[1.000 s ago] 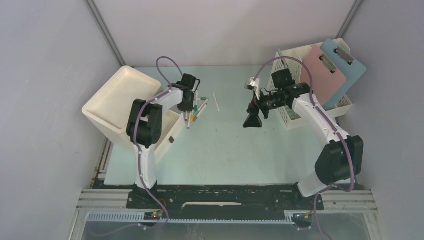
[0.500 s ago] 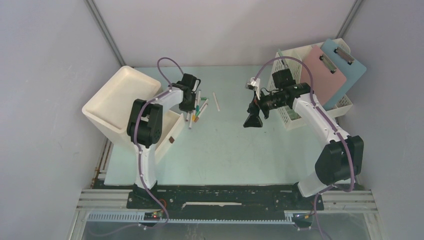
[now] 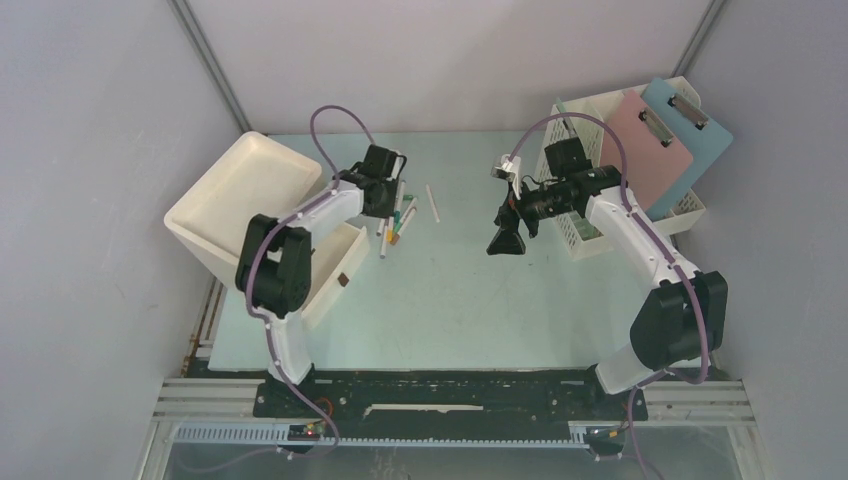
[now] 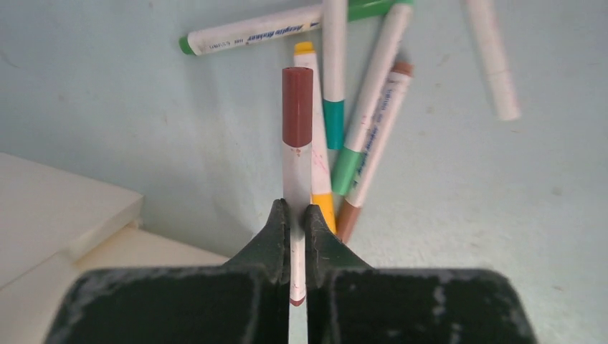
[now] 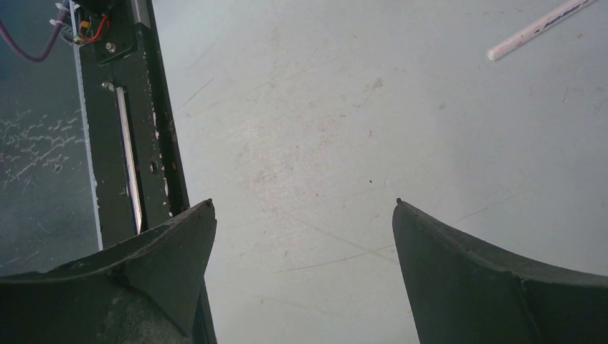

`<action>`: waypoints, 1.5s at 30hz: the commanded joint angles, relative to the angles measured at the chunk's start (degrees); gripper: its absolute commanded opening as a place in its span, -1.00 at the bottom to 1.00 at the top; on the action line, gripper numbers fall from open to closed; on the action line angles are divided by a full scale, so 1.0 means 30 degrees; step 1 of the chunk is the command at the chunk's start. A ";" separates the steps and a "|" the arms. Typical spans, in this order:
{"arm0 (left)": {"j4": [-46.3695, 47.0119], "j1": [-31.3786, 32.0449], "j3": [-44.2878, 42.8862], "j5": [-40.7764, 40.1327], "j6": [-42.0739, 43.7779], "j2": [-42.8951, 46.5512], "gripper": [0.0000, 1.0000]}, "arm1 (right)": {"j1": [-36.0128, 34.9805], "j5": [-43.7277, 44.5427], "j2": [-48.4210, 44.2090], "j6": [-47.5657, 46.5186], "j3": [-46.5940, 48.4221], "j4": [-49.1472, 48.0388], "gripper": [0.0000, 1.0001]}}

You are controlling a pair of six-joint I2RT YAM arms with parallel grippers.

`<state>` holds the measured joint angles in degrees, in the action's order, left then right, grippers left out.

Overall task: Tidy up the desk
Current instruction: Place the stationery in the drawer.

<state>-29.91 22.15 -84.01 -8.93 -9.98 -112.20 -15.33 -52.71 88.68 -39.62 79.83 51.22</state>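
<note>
The pale mint-green desk (image 3: 470, 300) holds a loose pile of markers (image 3: 398, 220) at the back left. My left gripper (image 3: 384, 196) hangs over that pile. In the left wrist view it (image 4: 297, 215) is shut on a white marker with a dark red cap (image 4: 297, 107), held above the others: a yellow one (image 4: 323, 197), a teal-banded one (image 4: 333, 86), a green-capped one (image 4: 247, 34) and a brown-tipped one (image 4: 376, 136). A lone white marker (image 3: 434, 203) lies to the right. My right gripper (image 3: 507, 236) is open and empty above the bare desk (image 5: 323, 107).
A white box-shaped bin (image 3: 240, 205) stands at the left, next to the pile, and its corner shows in the left wrist view (image 4: 57, 236). A white perforated file rack (image 3: 600, 225) at the back right holds a pink clipboard (image 3: 645, 150) and a blue one (image 3: 695, 140). A black rail (image 5: 129, 122) runs along the front.
My left gripper has shifted slightly right and toward the back over the marker pile, and its elbow has swung left. The right arm has not moved.
</note>
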 commanded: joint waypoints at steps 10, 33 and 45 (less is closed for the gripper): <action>0.3550 0.0978 0.4974 -0.3263 0.1311 0.8120 -1.00 | 0.0118 -0.0468 -0.0461 -0.0330 -0.0125 0.0063 0.99; 0.3734 0.1010 1.1975 -1.0237 -0.1175 1.3780 -0.24 | -0.0274 -0.0267 -0.0104 -0.0226 -0.0099 -0.0017 0.99; 0.5341 0.1025 1.3937 -0.5864 -0.2592 1.7709 0.13 | -0.0424 -0.0120 0.0057 -0.0070 -0.0121 -0.0060 0.99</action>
<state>-18.55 25.02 -44.86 -32.56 -15.03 -65.14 -16.12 -52.77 88.88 -39.70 79.83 51.37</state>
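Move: The left hand already pinches the dark-red-capped marker about 5 cm over the desk; the open drawer's middle lies some 13 cm back, 12 cm to its left and a little below. The marker pile lies about 5 cm to its right and 3 cm ahead, 5 cm down; the drawer cabinet stands roughly 32 cm left and 4 cm back. From the right hand, the drawer is about 44 cm left, 9 cm back and 17 cm below. Up about 10 cm, then 15 back-left over the drawer, the left hand dips and releases the marker. ##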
